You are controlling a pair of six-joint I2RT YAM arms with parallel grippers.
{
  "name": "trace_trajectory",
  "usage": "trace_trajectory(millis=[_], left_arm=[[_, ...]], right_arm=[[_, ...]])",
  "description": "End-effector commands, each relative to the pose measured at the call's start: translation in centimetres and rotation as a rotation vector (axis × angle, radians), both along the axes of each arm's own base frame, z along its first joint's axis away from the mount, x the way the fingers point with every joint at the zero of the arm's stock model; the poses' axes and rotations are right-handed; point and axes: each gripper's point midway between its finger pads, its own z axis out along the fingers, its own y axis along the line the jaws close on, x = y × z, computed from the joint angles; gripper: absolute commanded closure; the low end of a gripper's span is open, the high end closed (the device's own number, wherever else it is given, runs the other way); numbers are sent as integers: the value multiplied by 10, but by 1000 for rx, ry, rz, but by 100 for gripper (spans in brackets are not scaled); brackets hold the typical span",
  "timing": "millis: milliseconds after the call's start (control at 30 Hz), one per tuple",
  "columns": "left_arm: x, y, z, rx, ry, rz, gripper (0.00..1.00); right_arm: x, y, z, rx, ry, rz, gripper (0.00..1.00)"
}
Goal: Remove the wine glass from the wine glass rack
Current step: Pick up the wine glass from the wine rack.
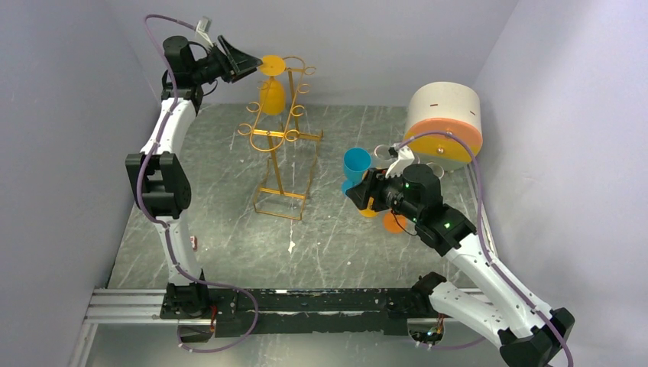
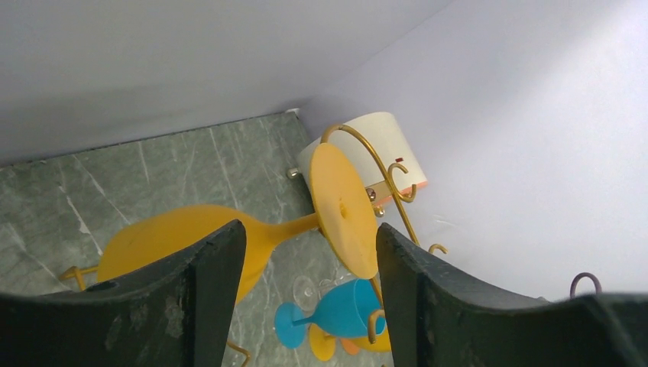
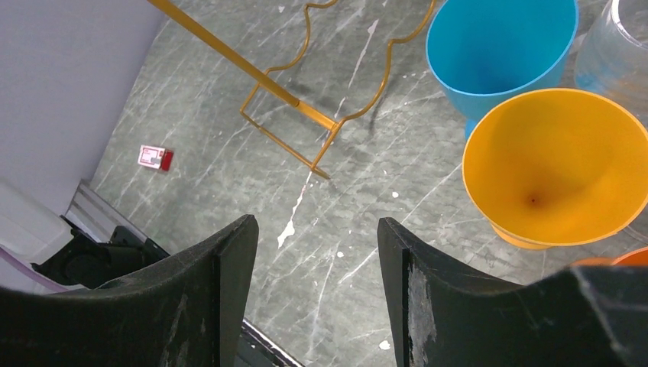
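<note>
An orange wine glass [image 1: 271, 95] hangs upside down from the top hooks of the gold wire wine glass rack [image 1: 281, 136], its round foot [image 1: 271, 65] uppermost. My left gripper [image 1: 248, 63] is high up at that foot, open. In the left wrist view the stem and foot [image 2: 344, 210] lie between the fingers [image 2: 206, 290], with the foot's rim close to the right one and the bowl [image 2: 153, 241] off to the left. My right gripper [image 3: 315, 222] hovers open over bare table, with nothing in it.
A blue glass [image 1: 355, 164] and an orange glass [image 3: 550, 164] stand upright on the table by the right gripper, with a clear glass [image 3: 619, 46] beside them. A white cylinder with an orange rim [image 1: 443, 118] sits at the back right. A small red item [image 1: 193, 243] lies front left.
</note>
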Motion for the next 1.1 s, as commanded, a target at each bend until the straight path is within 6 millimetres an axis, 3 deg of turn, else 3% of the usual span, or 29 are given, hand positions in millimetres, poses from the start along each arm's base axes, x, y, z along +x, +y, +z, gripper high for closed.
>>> trace_trajectory(millis=[0,733,900,1067], left_arm=[[1,-10,18,-15,-17,16,35],[-1,-28,11,39,7,-8,69],[-2,-29,10,35,15,-1,88],[-3,-28,14,41,2,15,91]], right_arm=[[0,1,13,14,-13,6,37],[-3,-1,3,-2,17,6,37],[-3,-2,3,-2,11,5,37],[-3,-2,2,-5,10,2,37]])
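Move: The hanging wine glass's foot is nearly within the left hand's grasp: its middle is about 4 cm to the right, 1 cm ahead and 1 cm higher, with the bowl some 11 cm below the hand. The rack's far post tops out roughly 9 cm to the hand's right and level with it; the rack's top frame centres about 8 cm right and 10 cm back. From the right hand the foot is some 33 cm ahead, 25 cm left and 11 cm up. Rightward by about 2 cm, with a slight rise, the left hand eases its fingertips over the near rim of the upside-down wine glass's foot, one finger beneath the disc on the stem side, the other above. The fingers close steadily from well open to almost shut and pinch the thin foot at its rim; the wrist hardly turns. ##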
